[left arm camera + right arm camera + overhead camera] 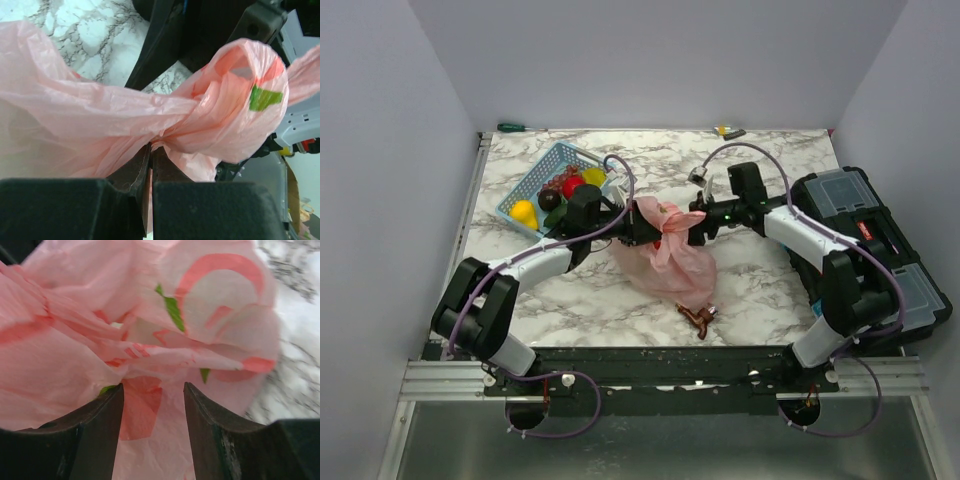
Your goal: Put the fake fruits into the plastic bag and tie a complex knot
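The pink plastic bag (670,255) lies mid-table, its top gathered into a twisted bunch (663,216) between my two grippers. My left gripper (634,226) is shut on a thin fold of the bag (100,115); its fingertips (145,160) meet just under the twist (172,125). My right gripper (693,222) is open, its fingers (105,410) standing apart with bag film (150,340) between and in front of them. Fake fruits remain in the blue basket (535,176): yellow (524,212), dark (549,199), red (572,185) and another yellow (593,177).
A black toolbox (865,235) stands along the right edge. A small brown object (698,317) lies near the front edge, below the bag. A green-handled screwdriver (514,127) and a small yellow item (726,130) lie at the back edge.
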Robot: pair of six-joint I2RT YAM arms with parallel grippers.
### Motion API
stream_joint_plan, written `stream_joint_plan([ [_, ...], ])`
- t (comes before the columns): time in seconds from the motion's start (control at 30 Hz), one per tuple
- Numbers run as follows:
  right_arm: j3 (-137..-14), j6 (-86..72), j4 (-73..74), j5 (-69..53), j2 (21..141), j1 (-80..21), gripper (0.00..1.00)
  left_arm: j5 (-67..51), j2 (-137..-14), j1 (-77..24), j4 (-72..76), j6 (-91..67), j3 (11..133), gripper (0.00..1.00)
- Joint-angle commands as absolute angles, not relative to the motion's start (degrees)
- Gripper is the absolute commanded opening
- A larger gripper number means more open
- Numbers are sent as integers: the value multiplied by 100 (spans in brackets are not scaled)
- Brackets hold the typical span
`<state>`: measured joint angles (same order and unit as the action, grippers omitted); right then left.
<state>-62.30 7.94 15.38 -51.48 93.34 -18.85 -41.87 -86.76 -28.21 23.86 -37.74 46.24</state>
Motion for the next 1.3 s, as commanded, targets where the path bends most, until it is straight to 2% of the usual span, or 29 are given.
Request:
stream_joint_plan([
  [0.0,-6137,23,743,-5644,9546,-2339,56,-4792,-8649,-2827,2804,-3891,4676,0],
  [0.13,-6134,-935,-248,-5715,9654,-2833,61,-5190,-8443,-2602,2796,-3797,4533,0],
  [0.27,-6209,-1576,-925,-5624,9702,-3155,73,-5698,-8399,-2346,2028,-3190,4675,0],
  [0.33,-6269,-1606,-841,-5549,9673,-3155,83,-5847,-8415,-2295,1607,-2888,4728,0],
  [0.4,-6328,-1171,-241,-5415,9529,-3109,87,-5998,-8417,-2279,1434,-2762,4682,0],
  [0.6,-6223,-107,1463,-5367,8933,-2730,89,-6345,-8473,-2276,1680,-2820,4553,0],
  [0.7,-6239,123,1750,-5486,8752,-2680,88,-6583,-8564,-2301,1793,-2857,4607,0],
  [0.93,-6383,-1034,697,-5880,9174,-2789,89,-6871,-8764,-2532,2008,-3020,4726,0],
  [1.27,-6332,-2055,-271,-5700,9446,-3175,93,-6778,-9210,-2673,4451,-5008,4719,0],
])
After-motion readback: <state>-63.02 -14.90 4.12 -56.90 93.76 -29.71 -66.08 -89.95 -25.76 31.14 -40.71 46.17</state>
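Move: The bag's twisted neck is already pinched in the left fingertips; from the right hand it lies about 9 cm to the left, level fore and aft and perhaps 2 cm higher. The filled bag body hangs some 7 cm back and 4 cm left of the right hand, about 7 cm lower. The brown tap lies roughly 17 cm back, 2 cm right and 12 cm below the right hand; the fruit basket is about 23 cm left of the left hand, 15 cm ahead and 12 cm below. With its fingers opening from about half to nearly full, the right hand sweeps some 9 cm left and 4 cm back towards the neck in the left fingers, slips about 4 cm back to the right while rising, then pushes left again by 3 cm with the fingertips dipping about 10 degrees, to straddle the twisted loop close beside the left fingers. The left hand keeps its shut pinch on the neck and draws it about 5 cm back, swinging a couple of centimetres left and returning, as it turns some 20 degrees clockwise. ##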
